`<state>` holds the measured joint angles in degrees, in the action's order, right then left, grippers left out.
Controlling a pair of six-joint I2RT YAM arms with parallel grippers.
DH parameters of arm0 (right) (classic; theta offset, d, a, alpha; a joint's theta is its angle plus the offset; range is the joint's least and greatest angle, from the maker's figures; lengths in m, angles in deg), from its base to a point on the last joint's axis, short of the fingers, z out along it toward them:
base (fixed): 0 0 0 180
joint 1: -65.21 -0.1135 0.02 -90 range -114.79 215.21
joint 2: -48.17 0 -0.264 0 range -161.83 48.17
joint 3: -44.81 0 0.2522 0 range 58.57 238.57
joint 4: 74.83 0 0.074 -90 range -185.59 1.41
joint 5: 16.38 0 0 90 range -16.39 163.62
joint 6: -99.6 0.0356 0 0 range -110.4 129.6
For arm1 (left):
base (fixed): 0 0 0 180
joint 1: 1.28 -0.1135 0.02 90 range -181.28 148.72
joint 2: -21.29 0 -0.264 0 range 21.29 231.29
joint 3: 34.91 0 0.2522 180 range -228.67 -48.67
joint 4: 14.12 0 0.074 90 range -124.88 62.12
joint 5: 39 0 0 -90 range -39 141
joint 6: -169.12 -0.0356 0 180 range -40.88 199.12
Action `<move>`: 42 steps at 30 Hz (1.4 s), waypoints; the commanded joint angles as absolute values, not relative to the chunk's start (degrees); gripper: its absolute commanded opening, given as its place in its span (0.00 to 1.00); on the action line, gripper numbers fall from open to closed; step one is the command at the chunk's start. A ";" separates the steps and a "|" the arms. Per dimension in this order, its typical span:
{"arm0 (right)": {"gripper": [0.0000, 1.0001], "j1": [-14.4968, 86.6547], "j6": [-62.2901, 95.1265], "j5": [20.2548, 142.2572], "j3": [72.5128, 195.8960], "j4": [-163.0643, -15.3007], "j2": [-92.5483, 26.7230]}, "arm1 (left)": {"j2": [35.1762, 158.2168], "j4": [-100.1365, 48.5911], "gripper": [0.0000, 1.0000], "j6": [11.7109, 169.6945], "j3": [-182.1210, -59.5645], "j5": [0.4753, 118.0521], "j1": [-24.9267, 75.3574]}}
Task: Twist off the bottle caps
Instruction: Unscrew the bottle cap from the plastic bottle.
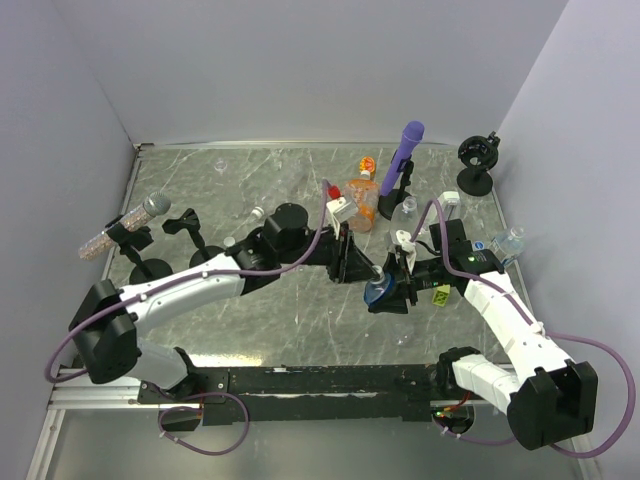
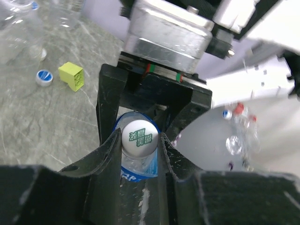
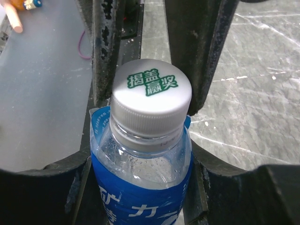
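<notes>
A clear bottle (image 1: pixel 381 291) with a blue label (image 3: pixel 140 197) is held between the two arms near the table's middle right. My right gripper (image 3: pixel 140 183) is shut on the bottle's body, one finger on each side of the label. The bottle's white cap (image 3: pixel 151 93) with green print sits on its neck. My left gripper (image 2: pixel 139 140) is shut on that cap (image 2: pixel 139 136), and its dark fingers (image 2: pixel 110 152) press both sides of it. The bottle's lower part is hidden by the grippers.
A yellow-green block (image 2: pixel 71 76) and a loose blue-and-white cap (image 2: pixel 43 77) lie on the table by a clear bottle (image 2: pixel 18 33). An orange bottle (image 1: pixel 360 190), a purple microphone-like stick (image 1: pixel 402 160) and black stands (image 1: pixel 476 165) stand at the back.
</notes>
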<state>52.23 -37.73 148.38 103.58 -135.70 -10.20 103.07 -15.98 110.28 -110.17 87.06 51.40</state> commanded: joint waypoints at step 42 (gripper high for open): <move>0.13 51.76 -39.97 150.17 105.59 -134.73 -10.02 | 83.08 -19.82 0.99 116.60 -102.57 60.35 58.85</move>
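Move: The bottle's white cap is already pinched between my left fingers, right at that hand's point; from my right hand, which holds the bottle, the cap is about 7 cm up, 2 cm left and 1 cm ahead. The bottle's middle hangs some 9 cm below my left hand, 2 cm right and 1 cm back. On the table roughly 20 cm below my left hand, the green block is 18 cm right and 3 cm ahead, the blue-white cap 15 cm right and 7 cm ahead. Keeping my pinch on the white cap, I turn my left hand counter-clockwise almost on the spot, about 40 degrees, with a further 25-degree wrist tilt, while my right hand holds the bottle still. Once the turn has stopped, my left fingers open wide, let go of the cap and back away up and to the left, about 6 cm. ##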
